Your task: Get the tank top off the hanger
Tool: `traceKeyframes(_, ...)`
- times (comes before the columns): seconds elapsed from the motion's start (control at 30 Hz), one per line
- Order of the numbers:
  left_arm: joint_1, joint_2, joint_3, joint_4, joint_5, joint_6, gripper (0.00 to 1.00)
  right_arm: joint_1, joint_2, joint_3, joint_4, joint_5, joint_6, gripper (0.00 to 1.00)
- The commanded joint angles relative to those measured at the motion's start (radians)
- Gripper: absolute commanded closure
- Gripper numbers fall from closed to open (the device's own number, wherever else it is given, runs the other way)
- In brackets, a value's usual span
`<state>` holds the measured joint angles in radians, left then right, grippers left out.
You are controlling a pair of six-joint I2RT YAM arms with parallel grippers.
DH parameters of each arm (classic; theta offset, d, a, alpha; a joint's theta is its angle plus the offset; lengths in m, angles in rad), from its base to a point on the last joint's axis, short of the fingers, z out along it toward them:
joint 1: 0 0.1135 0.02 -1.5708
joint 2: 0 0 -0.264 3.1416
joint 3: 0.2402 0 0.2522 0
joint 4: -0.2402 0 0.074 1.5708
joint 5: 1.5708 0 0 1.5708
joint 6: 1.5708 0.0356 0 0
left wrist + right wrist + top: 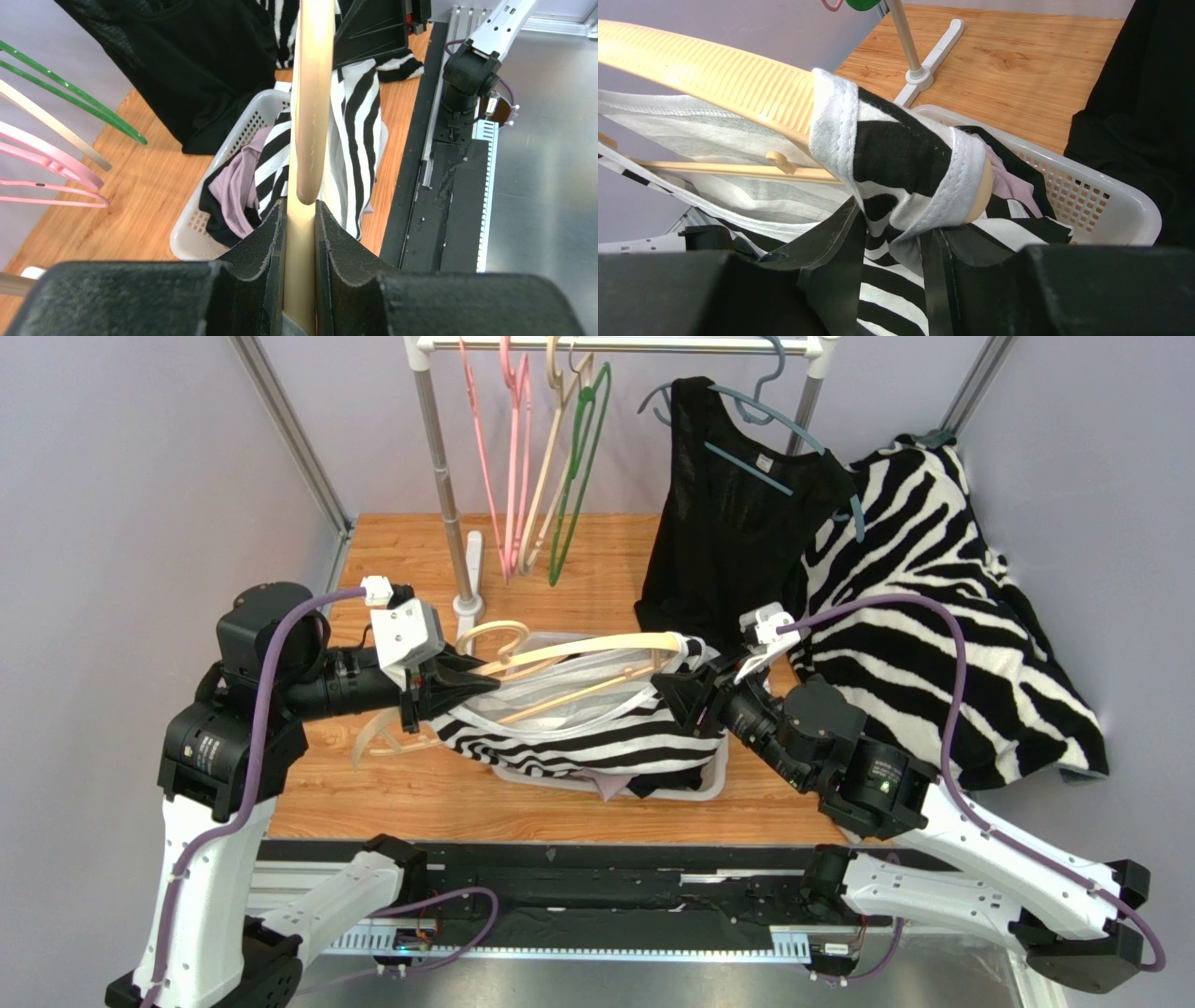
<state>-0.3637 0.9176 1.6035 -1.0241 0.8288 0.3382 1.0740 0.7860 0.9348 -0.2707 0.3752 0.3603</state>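
A zebra-striped tank top (603,742) hangs on a pale wooden hanger (589,651) held level over a white basket (709,781). My left gripper (446,686) is shut on the hanger's middle, near the hook; in the left wrist view the hanger (312,105) runs out from between the pads (270,238). At the hanger's right end my right gripper (687,693) is closing on the tank top. In the right wrist view its strap (899,161) wraps the ribbed hanger tip (717,77), and the bunched fabric sits between my right gripper's (892,224) fingers.
The basket (1102,203) holds lilac and black clothes. A black top (730,504) hangs on a teal hanger on the rack at the back, beside a large zebra garment (940,602). Pink, cream and green hangers (540,462) hang on the rack; its pole foot (470,581) stands on the table.
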Motion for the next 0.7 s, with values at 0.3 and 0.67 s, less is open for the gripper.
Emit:
traceKeyframes(0.3, 0.019, -0.009, 0.009, 0.041, -0.007, -0.025, 0.98, -0.002, -0.096, 0.03, -0.079, 0.01, 0.058, 0.93)
traceKeyframes(0.67, 0.023, -0.029, -0.011, 0.007, 0.007, 0.015, 0.98, -0.048, -0.065, 0.229, -0.156, 0.117, -0.075, 1.0)
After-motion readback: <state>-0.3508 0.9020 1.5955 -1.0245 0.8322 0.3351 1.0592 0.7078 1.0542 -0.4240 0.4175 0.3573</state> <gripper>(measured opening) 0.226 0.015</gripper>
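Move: For the right hand, the striped tank top's strap is already between the half-open fingers, its middle about 2 cm ahead and 2 cm above. It wraps the hanger's end, which lies some 4 cm ahead and 3 cm above. The laundry basket sits about 10 cm ahead, 6 cm left and 20 cm below. The black top hangs roughly 25 cm ahead and 10 cm right. From the left hand the strap is about 4 cm ahead, 23 cm right and slightly lower. Easing back and to its right by 2 cm or so, the right hand shuts its half-open fingers on the tank top's strap just under the hanger's end. With the strap pinched it then goes on to the right and rises, ending about 4 cm right and 4 cm higher, wrist nearly unturned. The left hand stays in place, keeping its grip on the hanger. ##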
